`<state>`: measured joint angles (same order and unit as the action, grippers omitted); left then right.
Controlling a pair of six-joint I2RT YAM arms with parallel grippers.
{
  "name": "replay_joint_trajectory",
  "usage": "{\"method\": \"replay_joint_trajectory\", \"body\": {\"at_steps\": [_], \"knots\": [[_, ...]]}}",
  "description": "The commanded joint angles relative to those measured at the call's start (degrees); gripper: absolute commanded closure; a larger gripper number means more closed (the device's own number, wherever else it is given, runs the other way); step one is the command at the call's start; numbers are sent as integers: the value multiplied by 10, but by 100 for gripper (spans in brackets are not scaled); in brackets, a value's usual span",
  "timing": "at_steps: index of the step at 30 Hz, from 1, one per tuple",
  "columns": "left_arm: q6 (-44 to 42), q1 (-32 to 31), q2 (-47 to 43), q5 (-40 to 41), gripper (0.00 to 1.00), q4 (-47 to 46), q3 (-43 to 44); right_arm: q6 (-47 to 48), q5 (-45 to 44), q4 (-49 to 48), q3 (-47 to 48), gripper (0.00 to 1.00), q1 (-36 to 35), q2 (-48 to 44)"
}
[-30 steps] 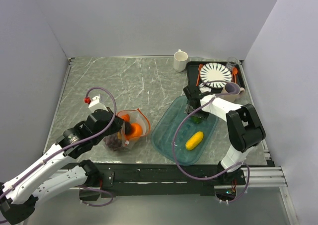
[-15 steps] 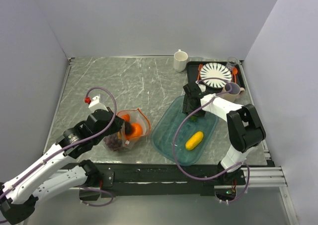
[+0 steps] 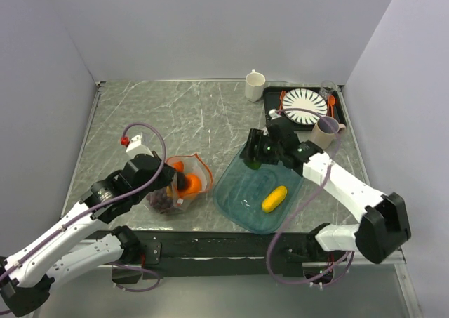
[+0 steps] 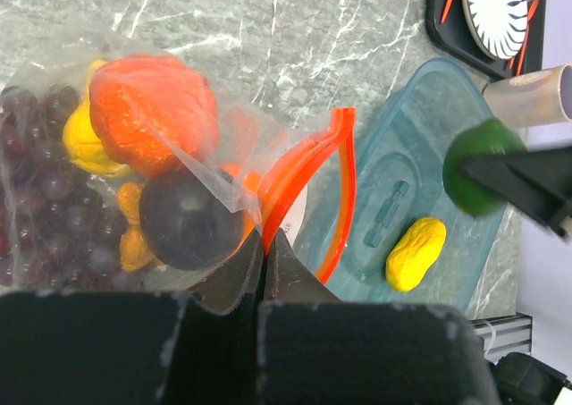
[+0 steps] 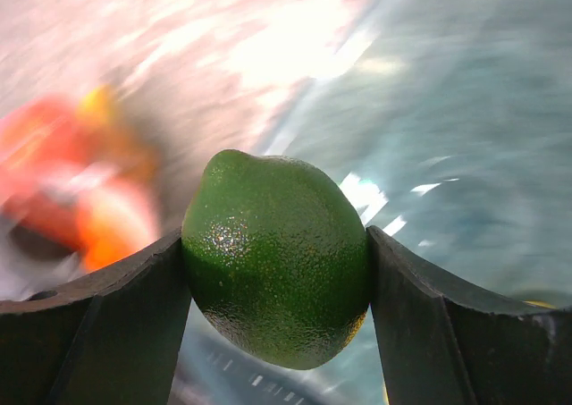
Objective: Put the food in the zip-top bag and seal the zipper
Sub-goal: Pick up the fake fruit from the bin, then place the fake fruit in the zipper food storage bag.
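Observation:
The clear zip-top bag lies left of centre. It holds an orange round, a dark plum, purple grapes and a yellow piece. My left gripper is shut on the bag's mouth at the orange-red zipper, holding the mouth up and open. My right gripper is shut on a green fruit and hangs over the left end of the teal tray, right of the bag. The green fruit also shows in the left wrist view. A yellow piece lies in the tray.
A white mug stands at the back. A black tray at the back right carries a striped plate, orange cutlery and a clear glass, with a purple mug in front of it. Grey walls close in both sides.
My right gripper has lifted the green fruit off the tray and carried it left toward the bag; the arm has swung outward. The left gripper and bag have stayed still.

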<state>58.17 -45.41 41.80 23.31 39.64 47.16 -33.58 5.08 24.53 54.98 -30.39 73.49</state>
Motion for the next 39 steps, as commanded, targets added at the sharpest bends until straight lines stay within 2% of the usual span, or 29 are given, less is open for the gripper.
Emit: {"method": "replay_joint_trajectory", "body": {"at_steps": [1,7,14,24,28,31,33,39], "knots": [[-2,2,5,-6,99,-29,10,-24,48,-19,25,75,-71,-39],[-3,2,8,-10,99,-34,7,-61,92,-71,37,75,-141,-51],[-1,2,3,-13,99,-30,8,-44,62,-49,131,74,-223,61],[-3,2,-11,-10,99,-20,19,-57,76,-107,183,73,-244,205],[-4,2,-6,-15,99,-19,23,-38,60,-71,243,71,-253,251],[-2,2,-12,-15,99,-24,20,-32,63,-57,278,66,-260,276],[0,2,-15,-12,99,-22,20,-19,56,-41,301,58,-268,283],[3,2,-22,3,99,-9,28,-11,88,-68,285,48,-281,283]]}}
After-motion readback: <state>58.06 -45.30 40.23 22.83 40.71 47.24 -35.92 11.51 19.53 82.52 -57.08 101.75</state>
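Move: My right hand already grips the avocado. The bag's open mouth lies about 20 cm to its left, 5 cm back and 5 cm lower; the orange inside the bag is roughly 22 cm left, 7 cm back and 10 cm down. The yellow squash in the bin is some 10 cm right, 11 back and 12 below. From my left hand, pinching the rim, the mouth's middle is about 6 cm right, 1 cm ahead, at its own height. I swing my right hand about 23 cm left and some 7 cm back, carrying the avocado from over the bin to the bag and turning counter-clockwise about 30 degrees. I arc up first, dip roughly 7 cm to bring the fruit into the mouth, then ease up slightly, fingers still shut on it. My left hand keeps the rim pinched, almost still. ##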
